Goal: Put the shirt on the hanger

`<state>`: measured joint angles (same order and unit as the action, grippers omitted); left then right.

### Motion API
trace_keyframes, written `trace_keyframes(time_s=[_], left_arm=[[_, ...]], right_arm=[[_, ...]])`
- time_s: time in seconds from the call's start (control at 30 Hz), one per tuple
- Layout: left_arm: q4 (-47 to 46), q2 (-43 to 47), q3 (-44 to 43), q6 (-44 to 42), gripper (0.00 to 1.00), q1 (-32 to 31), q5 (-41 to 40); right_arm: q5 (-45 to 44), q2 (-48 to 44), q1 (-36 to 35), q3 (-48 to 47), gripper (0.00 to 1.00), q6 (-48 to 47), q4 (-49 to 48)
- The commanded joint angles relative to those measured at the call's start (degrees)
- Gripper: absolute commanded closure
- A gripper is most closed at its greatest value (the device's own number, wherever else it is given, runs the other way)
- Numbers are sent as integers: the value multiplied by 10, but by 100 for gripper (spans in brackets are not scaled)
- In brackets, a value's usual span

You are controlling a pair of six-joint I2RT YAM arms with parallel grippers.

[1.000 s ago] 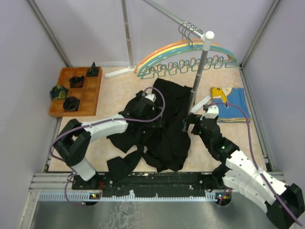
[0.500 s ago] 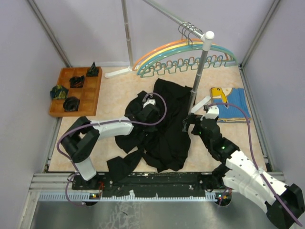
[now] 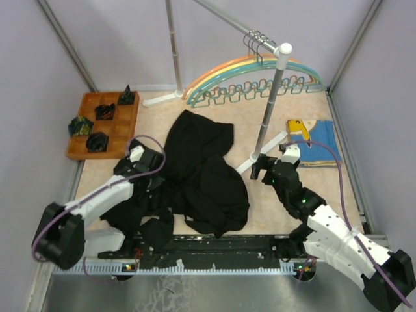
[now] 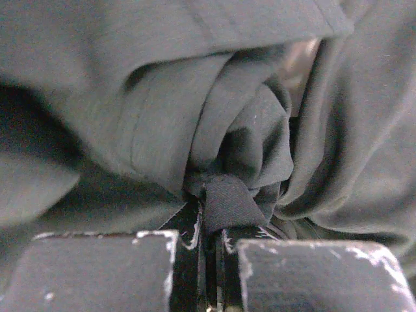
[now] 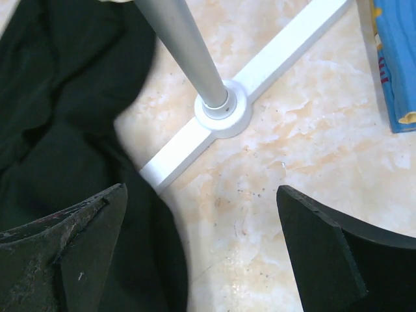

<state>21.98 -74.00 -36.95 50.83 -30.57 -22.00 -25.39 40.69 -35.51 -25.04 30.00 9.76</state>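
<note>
The black shirt (image 3: 203, 170) lies crumpled in a heap at the middle of the table. My left gripper (image 3: 158, 177) is at its left edge, shut on a bunched fold of the fabric (image 4: 224, 198) that sticks out between the jaws (image 4: 211, 218). The orange hanger (image 3: 218, 67) hangs with other coloured hangers on the rail at the back. My right gripper (image 3: 260, 166) stands open low over the table, just right of the shirt (image 5: 58, 117), with nothing between its fingers (image 5: 200, 190).
The rack's metal pole (image 3: 270, 104) rises from a white cross foot (image 5: 224, 110) right in front of my right gripper. A blue-and-yellow garment (image 3: 315, 143) lies at the right. A wooden tray (image 3: 127, 127) holds small dark items at the left. More black cloth (image 3: 153, 227) lies near the front edge.
My left gripper has shut on the shirt and pulled back to the left, dragging the shirt left and off the rack's foot. The right arm has not moved.
</note>
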Motion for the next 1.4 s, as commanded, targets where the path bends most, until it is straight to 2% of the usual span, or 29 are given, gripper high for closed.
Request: trace_keyframes(time_s=[0.0,0.2,0.23,0.37,0.5,0.63,0.73,0.87,0.97,1.2,1.37], left_arm=[[147,135,5,31,100,32,-65],[216,232,-38,28,100,46,-96],[216,237,-41,20,97,47,-92],[212,250,-39,-2,75,46,-76],[201,267,-31,-23,51,46,-50],[187,287,-23,-43,37,46,-27],[187,292,-21,-51,32,46,-19],[188,293,-22,-55,25,46,-19],[187,292,-27,-62,22,46,-15],[178,287,-48,-96,18,46,-16],[139,276,-66,-132,16,46,-8]], right_arm=[[-29,16,-3,-17,1,11,-4],[-12,85,-1,-38,1,-3,-49],[-11,99,0,-42,1,-3,-64],[-13,165,28,-58,1,27,-105],[62,224,111,-49,1,60,-183],[132,270,145,-47,1,35,-288],[177,314,149,-67,1,9,-323],[149,360,159,-98,1,1,-301],[139,381,192,-111,1,9,-288],[166,405,297,-129,1,0,-276],[160,395,319,-130,1,-27,-268]])
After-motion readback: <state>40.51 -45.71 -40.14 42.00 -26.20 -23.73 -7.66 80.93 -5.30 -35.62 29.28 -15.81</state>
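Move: Just ahead of the open right hand stands the rack pole: its base is about 9 cm ahead, 3 cm to the left and roughly 12 cm below. The folded blue cloth lies some 17 cm ahead and 21 cm to the right, and the shirt's middle about level, 32 cm to the left. The low left hand pinches the shirt, whose middle is about 10 cm to its right; the orange tray lies 24 cm ahead, 26 cm to the left. Sinking about 5 cm as it goes, the right hand reaches some 13 cm forward to the rack pole with fingers wide open, then swings about 8 cm right, the pole coming against the inside of the left finger and being pushed along. Meanwhile the left hand rises about 10 cm and goes 5 cm left, at first still pinching the shirt, then opens and lets go. ##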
